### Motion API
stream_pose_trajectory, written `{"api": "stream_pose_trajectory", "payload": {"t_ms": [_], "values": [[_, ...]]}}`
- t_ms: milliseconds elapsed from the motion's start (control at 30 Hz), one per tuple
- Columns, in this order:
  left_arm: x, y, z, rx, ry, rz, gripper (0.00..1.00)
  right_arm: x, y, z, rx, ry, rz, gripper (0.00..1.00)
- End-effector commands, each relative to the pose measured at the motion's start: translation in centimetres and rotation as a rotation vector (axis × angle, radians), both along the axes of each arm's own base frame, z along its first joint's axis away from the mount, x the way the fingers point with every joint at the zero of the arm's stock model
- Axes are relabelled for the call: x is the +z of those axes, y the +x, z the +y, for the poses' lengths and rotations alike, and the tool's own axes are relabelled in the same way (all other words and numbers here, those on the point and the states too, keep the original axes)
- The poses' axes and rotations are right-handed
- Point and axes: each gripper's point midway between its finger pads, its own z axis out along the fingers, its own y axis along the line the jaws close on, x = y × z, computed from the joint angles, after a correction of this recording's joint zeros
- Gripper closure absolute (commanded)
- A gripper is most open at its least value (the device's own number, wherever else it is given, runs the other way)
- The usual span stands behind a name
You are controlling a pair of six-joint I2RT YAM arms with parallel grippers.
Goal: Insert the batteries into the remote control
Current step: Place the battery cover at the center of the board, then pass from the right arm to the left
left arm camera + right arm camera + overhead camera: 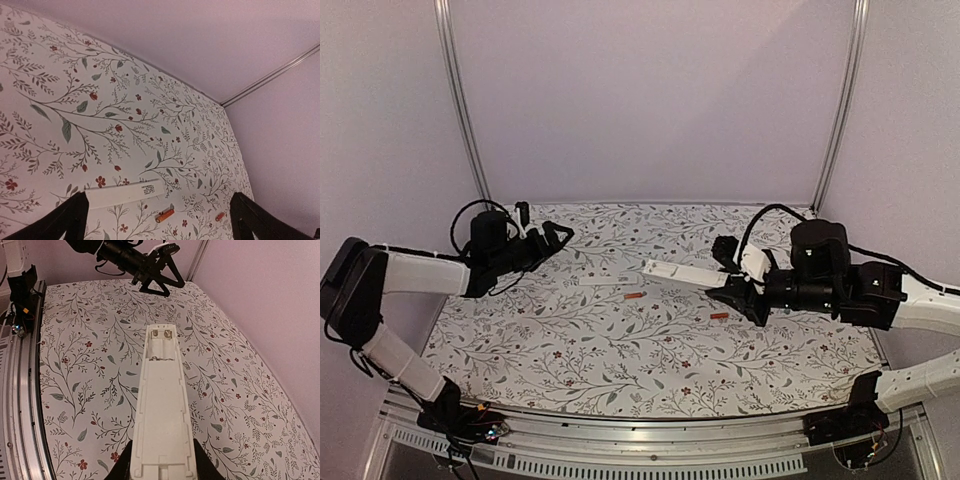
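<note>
My right gripper (733,288) is shut on the near end of the white remote control (682,272) and holds it above the table, pointing left. In the right wrist view the remote (162,405) lies back side up between the fingers of the right gripper (162,462). Its battery bay (161,344) at the far end is open and empty. Two orange-red batteries (634,297) (720,316) lie on the table; both also show in the left wrist view (164,215) (220,216). My left gripper (556,236) is open and empty, raised at the far left.
A thin white cover strip (605,280) with a small printed label lies flat on the floral mat, just behind the left battery; it also shows in the left wrist view (125,194). Purple walls close the back and sides. A metal rail (620,435) runs along the near edge.
</note>
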Motion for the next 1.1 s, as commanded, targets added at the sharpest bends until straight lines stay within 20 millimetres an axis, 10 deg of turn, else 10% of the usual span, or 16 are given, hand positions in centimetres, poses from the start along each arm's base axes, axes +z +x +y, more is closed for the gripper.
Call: {"api": "stream_pose_trajectory", "payload": {"t_ms": [0,200,467,1067], "values": [[6.7,-2.7,-2.1,-0.154,0.201,-0.253,0.0,1.9,-1.5,0.2,0.072,0.009,0.052,1.0],[11.4,-11.4,-9.1,-0.521,0.385,-0.587,0.01,2.1,-3.2,0.4,0.159,-0.042,0.12,1.0],[11.8,-21.6,-15.3,-0.963,0.418,-0.791,0.06,1.9,-5.0,0.3,0.244,-0.088,0.174,1.0],[8.2,-26.6,-22.1,-1.31,0.544,-0.791,0.32,2.1,-6.2,0.4,0.303,-0.092,0.206,1.0]]}}
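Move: Some 28 cm to the left hand's right, 16 cm back and 7 cm above it, the remote hangs in the right hand's grip. The cover on the table lies about 10 cm right of the left hand, 1 cm back and 10 cm down; the near battery sits 7 cm right of the cover and 4 cm back. From the right hand, the remote's middle is about 4 cm ahead, 7 cm left, 4 cm lower; the far battery is 5 cm ahead, 2 cm right, 20 cm below. Leaving the laid-down cover, the left hand climbs steeply and sweeps about 25 cm back and 22 cm right towards the remote's open battery end, sinking a little at the last. Its wrist swings clockwise and rolls until the fingers point right, straddling that end and starting to close from wide open. The right hand keeps its grip, drawing the remote some 6 cm back and turning it counter-clockwise about 15 degrees. ##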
